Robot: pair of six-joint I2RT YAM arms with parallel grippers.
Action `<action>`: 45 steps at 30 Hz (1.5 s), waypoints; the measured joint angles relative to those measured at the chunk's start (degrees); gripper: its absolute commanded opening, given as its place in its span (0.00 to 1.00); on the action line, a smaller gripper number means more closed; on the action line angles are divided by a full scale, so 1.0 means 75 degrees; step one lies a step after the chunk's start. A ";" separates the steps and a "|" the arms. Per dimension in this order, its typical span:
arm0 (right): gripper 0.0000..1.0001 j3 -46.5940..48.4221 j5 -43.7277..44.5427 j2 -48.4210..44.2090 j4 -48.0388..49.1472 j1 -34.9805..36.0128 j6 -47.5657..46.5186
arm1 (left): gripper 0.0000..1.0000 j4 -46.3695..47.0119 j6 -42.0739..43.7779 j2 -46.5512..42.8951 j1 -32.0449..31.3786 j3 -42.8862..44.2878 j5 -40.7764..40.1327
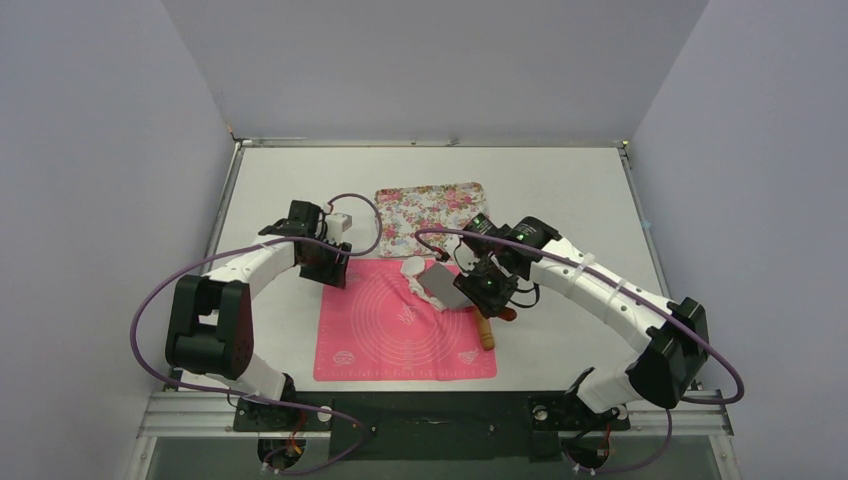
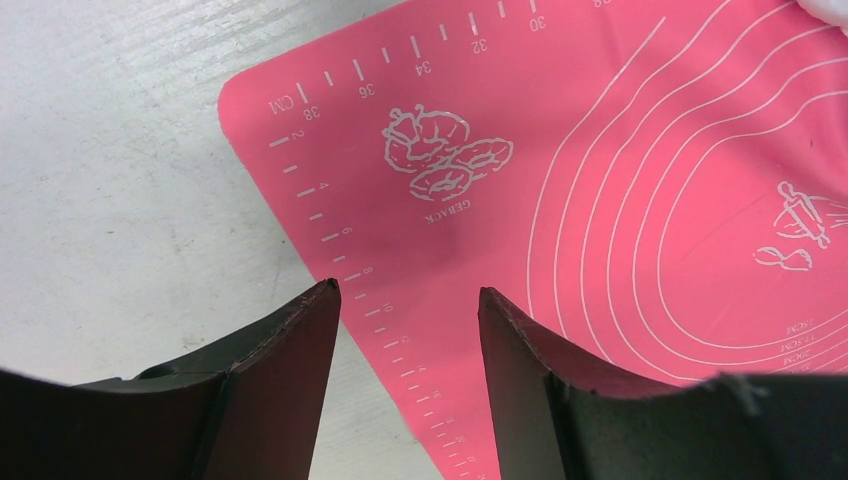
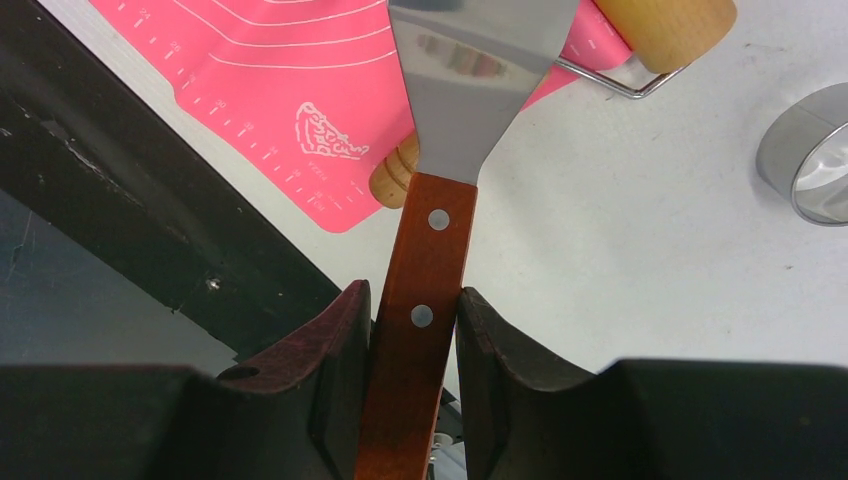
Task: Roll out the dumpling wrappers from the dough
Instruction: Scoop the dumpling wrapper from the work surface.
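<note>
The dough (image 1: 413, 268) is a ragged white lump at the far edge of the pink mat (image 1: 395, 330). My right gripper (image 3: 412, 292) is shut on the brown wooden handle (image 3: 425, 250) of a metal spatula (image 3: 478, 90). In the top view the spatula blade (image 1: 443, 285) lies tilted right beside the dough, under the right gripper (image 1: 472, 290). The left gripper (image 2: 408, 290) hangs open and empty over the mat's far-left corner (image 2: 330, 170); from above the left gripper (image 1: 335, 265) is at that corner. One round dumpling wrapper lies at the mat's far edge, beside the dough.
A floral tray (image 1: 430, 205) lies behind the mat. A wooden rolling pin (image 1: 485, 330) rests at the mat's right edge, its roller end (image 3: 670, 25) near the blade. A metal ring cutter (image 3: 810, 150) stands on the table to the right.
</note>
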 measured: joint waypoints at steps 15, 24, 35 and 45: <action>0.00 0.0265 -0.0114 0.0064 0.0163 -0.0597 -0.0437 | 0.51 -0.0035 0.0090 0.0000 -0.0379 0.0000 0.0052; 0.00 0.0023 -0.0195 0.0160 0.0641 -0.0475 -0.0460 | 0.51 -0.0029 0.0093 0.0000 -0.0379 0.0000 0.0052; 0.00 -0.1466 0.0192 0.0740 0.1457 -0.0181 -0.0562 | 0.51 -0.0029 0.0093 0.0000 -0.0393 0.0000 0.0050; 0.00 -0.0085 0.0621 0.1518 0.1020 0.0064 -0.0600 | 0.51 -0.0032 0.0093 -0.0003 -0.0393 0.0000 0.0047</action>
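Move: The right hand grips the scraper; the dumpling wrapper lies about 19 cm ahead of it, 15 cm left and 14 below. The dough scraps are roughly 14 cm ahead and 12 left, with the roller some 8 cm ahead and 1 left. From the left hand, the wrapper is about 7 cm ahead, 15 right and 4 below. Right hand, still gripping scraper, edges forward, dips some 8 cm while drawing back, then advances blade towards wrapper. ##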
